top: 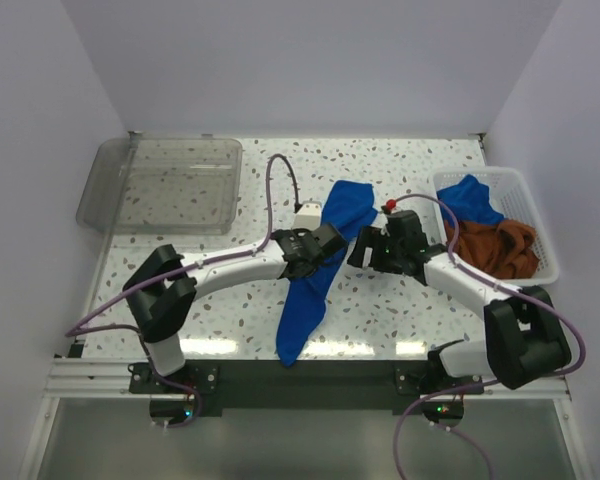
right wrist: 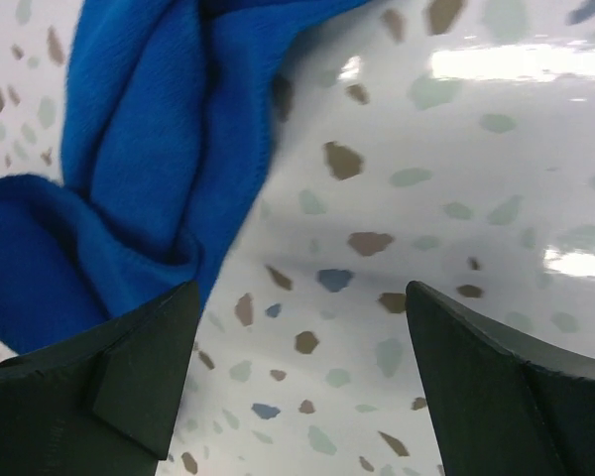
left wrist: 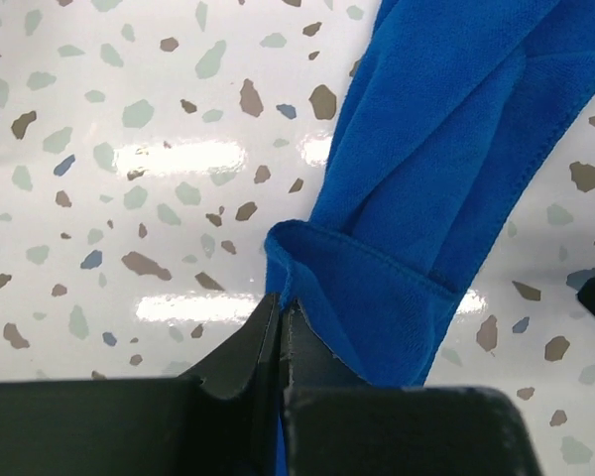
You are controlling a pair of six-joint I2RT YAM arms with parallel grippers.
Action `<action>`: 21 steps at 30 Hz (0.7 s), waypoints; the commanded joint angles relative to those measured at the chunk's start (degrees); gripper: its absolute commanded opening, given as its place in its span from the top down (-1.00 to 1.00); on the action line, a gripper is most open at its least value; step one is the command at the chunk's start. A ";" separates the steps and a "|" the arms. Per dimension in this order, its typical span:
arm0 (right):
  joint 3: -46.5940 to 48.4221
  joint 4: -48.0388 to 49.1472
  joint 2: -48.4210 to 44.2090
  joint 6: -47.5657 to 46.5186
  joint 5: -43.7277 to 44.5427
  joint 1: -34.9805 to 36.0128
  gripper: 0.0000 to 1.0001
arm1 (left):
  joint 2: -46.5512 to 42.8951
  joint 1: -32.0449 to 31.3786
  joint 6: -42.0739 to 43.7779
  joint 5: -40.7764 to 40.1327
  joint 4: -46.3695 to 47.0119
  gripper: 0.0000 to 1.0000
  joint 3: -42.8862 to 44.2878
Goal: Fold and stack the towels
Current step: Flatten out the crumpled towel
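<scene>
One blue towel [top: 302, 310] lies bunched in a long strip across the middle of the table, from the back centre to the front edge. My left gripper [top: 318, 250] sits over its middle. In the left wrist view the left gripper [left wrist: 280, 302] is shut on a folded edge of the blue towel [left wrist: 446, 149]. My right gripper [top: 358, 248] is just to the right of the strip. In the right wrist view it [right wrist: 299, 297] stands open over bare table, its left finger beside the blue towel [right wrist: 149, 149]. Another blue towel [top: 470, 200] and a rust-brown towel [top: 500, 248] lie in the basket.
A white mesh basket [top: 540, 215] stands at the right edge of the table. At the back left is a clear plastic tray [top: 165, 185]. Purple cables loop over both arms. White walls close in the table on three sides.
</scene>
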 commanded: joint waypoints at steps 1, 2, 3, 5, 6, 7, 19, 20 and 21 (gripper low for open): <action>2.56 3.66 0.46 -1.50 -2.14 4.67 -0.75 | -5.04 0.39 -2.23 -2.97 -2.25 1.00 -2.35; 3.09 4.89 0.98 -1.24 -2.32 5.73 -0.73 | -5.92 0.65 -2.40 -3.15 -2.51 1.00 -3.06; 4.48 5.51 2.56 -0.89 -2.32 7.39 -0.70 | -7.93 0.91 -2.32 -3.32 -2.95 1.00 -3.76; 5.90 7.26 4.49 0.08 -1.97 8.54 -0.55 | -10.40 2.14 -2.75 -4.11 -3.92 1.00 -6.48; 7.47 7.71 6.85 0.26 -1.53 9.33 -0.46 | -13.28 2.49 -2.84 -4.47 -4.53 1.00 -7.71; 8.36 7.97 8.27 0.52 -1.44 9.51 -0.31 | -14.88 3.72 -2.93 -4.82 -4.71 1.00 -10.24; 24.96 5.62 26.64 -2.20 0.58 10.22 0.16 | -33.43 12.69 -3.02 -0.60 -3.57 1.00 -30.12; 26.54 2.99 29.00 -2.73 1.45 10.22 0.16 | -33.87 12.95 -3.54 -0.08 -3.66 1.00 -31.00; 29.52 1.49 30.50 -3.60 3.20 10.22 0.16 | -34.66 13.13 -3.89 0.01 -4.18 1.00 -32.75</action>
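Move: The left hand already pinches the towel's edge, and the open table it is taken to lies about 17 cm left and 5 cm back. The towel's near end is some 15 cm back and 3 cm left; the clear tray's middle, roughly 31 cm left and 23 cm ahead. From the right hand, the towel's upper left edge is about 10 cm left, 7 cm ahead and 2 cm down, the towel's far end some 13 cm ahead, 3 cm left. Leftward, in a low arc of about 3 cm, the left hand draws the pinched towel edge out some 17 cm, easing back about 5 cm and sinking again late, its grip kept. The right hand first swings left, then goes forward over the towel to its upper left edge, sinking slightly at the end, fingers closing about halfway around a raised fold. ##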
